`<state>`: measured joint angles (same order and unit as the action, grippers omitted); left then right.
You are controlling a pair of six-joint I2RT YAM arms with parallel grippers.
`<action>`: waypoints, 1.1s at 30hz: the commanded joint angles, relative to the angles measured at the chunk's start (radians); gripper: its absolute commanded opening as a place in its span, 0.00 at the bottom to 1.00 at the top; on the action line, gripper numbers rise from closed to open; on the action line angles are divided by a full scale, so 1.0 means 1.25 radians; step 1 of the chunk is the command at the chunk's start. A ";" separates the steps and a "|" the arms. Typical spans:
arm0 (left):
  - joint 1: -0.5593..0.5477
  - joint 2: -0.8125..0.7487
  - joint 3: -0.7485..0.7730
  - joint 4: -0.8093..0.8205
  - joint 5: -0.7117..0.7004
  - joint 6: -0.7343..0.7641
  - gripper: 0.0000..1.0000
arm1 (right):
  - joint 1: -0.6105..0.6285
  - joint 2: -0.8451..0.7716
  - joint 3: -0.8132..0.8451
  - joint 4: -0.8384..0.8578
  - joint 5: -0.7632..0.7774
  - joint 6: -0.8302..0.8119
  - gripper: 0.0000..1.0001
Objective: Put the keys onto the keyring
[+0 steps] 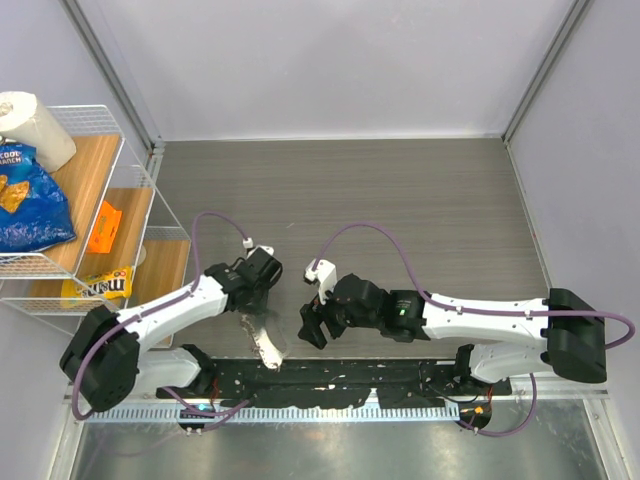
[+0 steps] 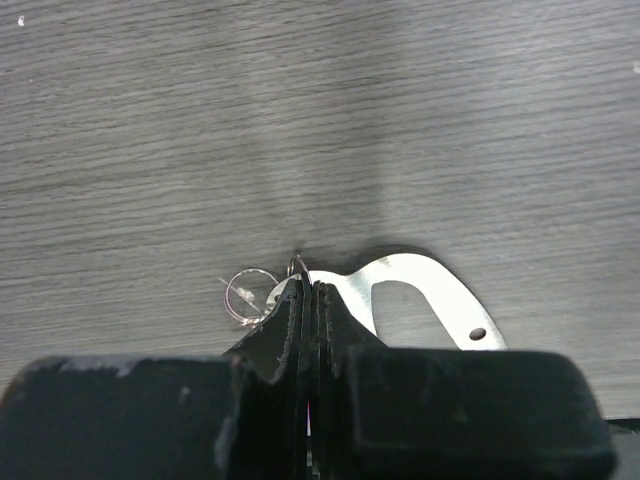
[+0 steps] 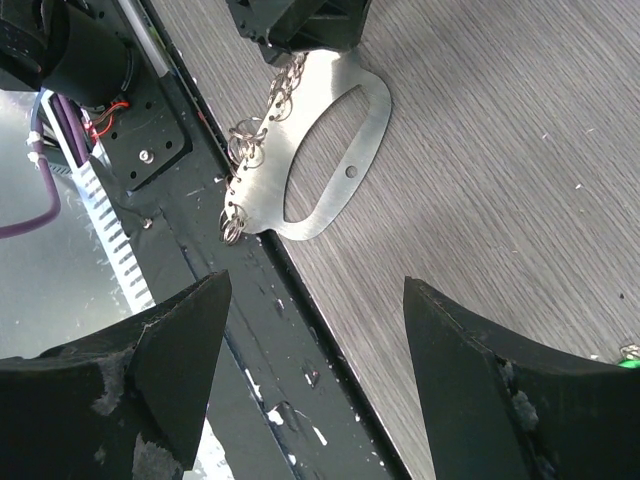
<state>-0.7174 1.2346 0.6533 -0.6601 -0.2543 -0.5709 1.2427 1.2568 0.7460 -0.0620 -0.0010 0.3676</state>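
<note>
The keyring is a curved silver metal plate with a thin silver ring [image 2: 250, 295] beside it. It lies flat on the grey wood table [image 1: 400, 200] at the near edge. A row of small rings runs along the plate's edge. My left gripper [image 2: 308, 288] is shut on the plate's end where the rings hang; from above it sits at the plate's far end [image 1: 256, 300]. My right gripper [image 3: 318, 282] hangs open to the right [image 1: 314, 326], nothing between its fingers. Of the keys, only a green speck [image 3: 629, 362] shows by the right finger.
A black base rail [image 3: 300, 360] runs along the table's near edge just below the plate. A wire shelf [image 1: 70, 200] at the left holds a paper roll [image 1: 35, 125], a blue snack bag [image 1: 30, 195] and candy packets.
</note>
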 commanded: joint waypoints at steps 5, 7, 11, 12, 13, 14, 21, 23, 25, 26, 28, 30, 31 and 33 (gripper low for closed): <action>-0.005 -0.149 0.061 -0.030 0.094 -0.007 0.00 | 0.006 -0.086 0.076 -0.047 -0.021 -0.061 0.76; -0.008 -0.195 0.076 -0.030 0.123 -0.024 0.00 | 0.006 -0.111 0.093 -0.075 -0.027 -0.079 0.76; -0.009 -0.283 0.093 -0.003 0.173 -0.088 0.00 | 0.006 -0.160 0.115 -0.103 -0.020 -0.125 0.77; -0.009 -0.304 0.093 0.010 0.179 -0.103 0.00 | 0.006 -0.162 0.120 -0.105 -0.019 -0.132 0.77; -0.009 -0.325 0.096 0.018 0.181 -0.122 0.00 | 0.006 -0.161 0.133 -0.117 -0.004 -0.143 0.77; -0.009 -0.344 0.097 0.026 0.184 -0.140 0.00 | 0.006 -0.160 0.139 -0.125 -0.002 -0.149 0.77; -0.009 -0.427 0.109 0.078 0.178 -0.254 0.00 | 0.016 -0.164 0.173 -0.111 0.092 -0.214 0.76; -0.010 -0.442 0.112 0.085 0.173 -0.281 0.00 | 0.024 -0.173 0.171 -0.087 0.095 -0.239 0.76; -0.009 -0.449 0.113 0.096 0.173 -0.305 0.00 | 0.035 -0.176 0.165 -0.056 0.104 -0.274 0.76; -0.009 -0.454 0.114 0.101 0.172 -0.320 0.00 | 0.042 -0.176 0.157 -0.046 0.118 -0.290 0.76; -0.009 -0.459 0.116 0.118 0.169 -0.343 0.00 | 0.065 -0.173 0.143 0.010 0.145 -0.354 0.76; -0.009 -0.464 0.119 0.119 0.163 -0.369 0.00 | 0.078 -0.171 0.130 0.043 0.160 -0.403 0.75; -0.009 -0.466 0.117 0.132 0.164 -0.384 0.00 | 0.082 -0.171 0.124 0.071 0.166 -0.418 0.75; -0.009 -0.475 0.106 0.159 0.175 -0.424 0.00 | 0.096 -0.173 0.098 0.119 0.180 -0.469 0.75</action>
<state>-0.7261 0.6659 0.7525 -0.5755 -0.0406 -0.9901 1.3350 1.0660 0.9039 -0.0898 0.1577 -0.0612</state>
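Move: The left fingers already pinch the far end of the keyring plate; its middle lies about 6 cm back and 3 cm right of them, nearly flat on the table. The open right gripper, where the plate is being taken, is some 12 cm right, 6 cm back and 10 cm higher. From the right hand, the plate's middle is about 10 cm left, level fore-and-aft and 11 cm below, while the keys lie roughly 10 cm right, 8 cm ahead and 12 cm below. Straight up at first and then easing off, the left hand raises the pinched keyring plate about 19 cm, drifting some 7 cm right towards the right gripper as its wrist rolls about 50 degrees and the fingers swing round to point right. The empty right hand rises alongside, about 13 cm, staying open and turning some 30 degrees so its fingers aim farther forward and less steeply down. ##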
